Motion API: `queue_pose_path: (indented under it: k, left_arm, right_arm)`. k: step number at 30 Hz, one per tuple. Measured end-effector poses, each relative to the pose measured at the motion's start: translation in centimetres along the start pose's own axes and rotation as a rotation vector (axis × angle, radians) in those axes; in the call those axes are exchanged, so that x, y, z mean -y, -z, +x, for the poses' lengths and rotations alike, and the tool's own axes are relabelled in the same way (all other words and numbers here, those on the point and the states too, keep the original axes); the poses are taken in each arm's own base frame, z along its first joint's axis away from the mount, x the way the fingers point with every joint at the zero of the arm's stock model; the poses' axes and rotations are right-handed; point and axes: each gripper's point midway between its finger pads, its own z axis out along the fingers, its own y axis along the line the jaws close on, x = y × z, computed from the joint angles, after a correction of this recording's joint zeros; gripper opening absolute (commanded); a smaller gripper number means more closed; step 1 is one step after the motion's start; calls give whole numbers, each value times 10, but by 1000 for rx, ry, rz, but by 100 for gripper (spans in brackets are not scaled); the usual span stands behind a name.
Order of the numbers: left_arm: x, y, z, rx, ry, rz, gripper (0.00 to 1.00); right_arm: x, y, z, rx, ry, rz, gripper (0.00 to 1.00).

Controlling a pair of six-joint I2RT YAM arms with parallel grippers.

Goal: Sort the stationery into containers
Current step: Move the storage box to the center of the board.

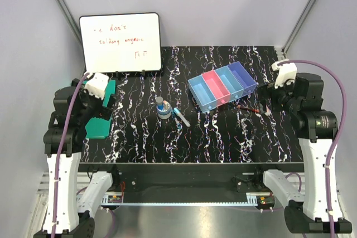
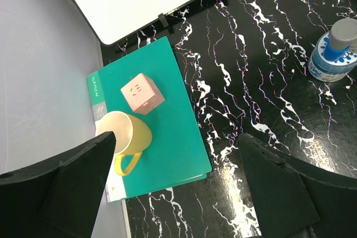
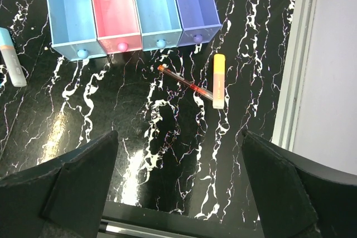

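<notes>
Four joined bins [image 1: 222, 86], light blue, pink, light blue and purple-blue, stand empty at the table's middle right; they also show in the right wrist view [image 3: 114, 4]. A white-blue tape roll [image 1: 163, 111] with a blue-capped grey cylinder [image 2: 343, 36] on it stands at the centre. A blue-capped pen [image 1: 181, 117] lies beside it. A thin red pen [image 3: 184, 83] and an orange-capped marker [image 3: 219, 80] lie in front of the bins. My left gripper [image 2: 178, 185] is open and empty over the notebook's edge. My right gripper [image 3: 178, 188] is open and empty, high above the table.
A green notebook [image 2: 156, 121] lies at the left with a yellow mug [image 2: 125, 135] and a pink cube [image 2: 142, 93] on it. A whiteboard [image 1: 120, 43] stands at the back left. A metal rail [image 3: 295, 59] marks the table's right edge.
</notes>
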Motion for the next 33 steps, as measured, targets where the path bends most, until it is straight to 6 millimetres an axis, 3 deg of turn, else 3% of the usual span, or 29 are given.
queue_pose_path:
  k: [15, 19, 24, 33]
  left_arm:
    - [1, 0, 0, 2, 15, 0, 99]
    - [1, 0, -1, 2, 19, 1, 99]
    - [1, 0, -1, 5, 18, 3, 99]
    - [4, -5, 0, -7, 19, 22, 99]
  right_arm:
    - [5, -7, -10, 26, 45, 7, 100]
    - [5, -19, -9, -2, 41, -8, 100]
    - [-1, -59, -7, -132, 19, -105, 84]
    - [2, -157, -8, -361, -47, -209, 76]
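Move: About 24 cm ahead of the right hand, 12 cm to its left and some 25 cm below lies the middle of the storage box; its purple compartment, the end nearest this hand, is roughly 28 cm ahead and 5 cm left. On the near side lie the orange marker, 16 cm ahead and 3 cm right, and the red pen, 15 cm ahead and 3 cm left. From the left hand the box is about 25 cm ahead and 46 cm right. Creeping at first, then swooping forward, the right hand travels about 14 cm out and 8 cm down towards the purple end of the storage box, over the red pen and orange marker. The wrist tips the fingers down some 25 degrees more, and they close partway, still wide and empty, touching nothing. ##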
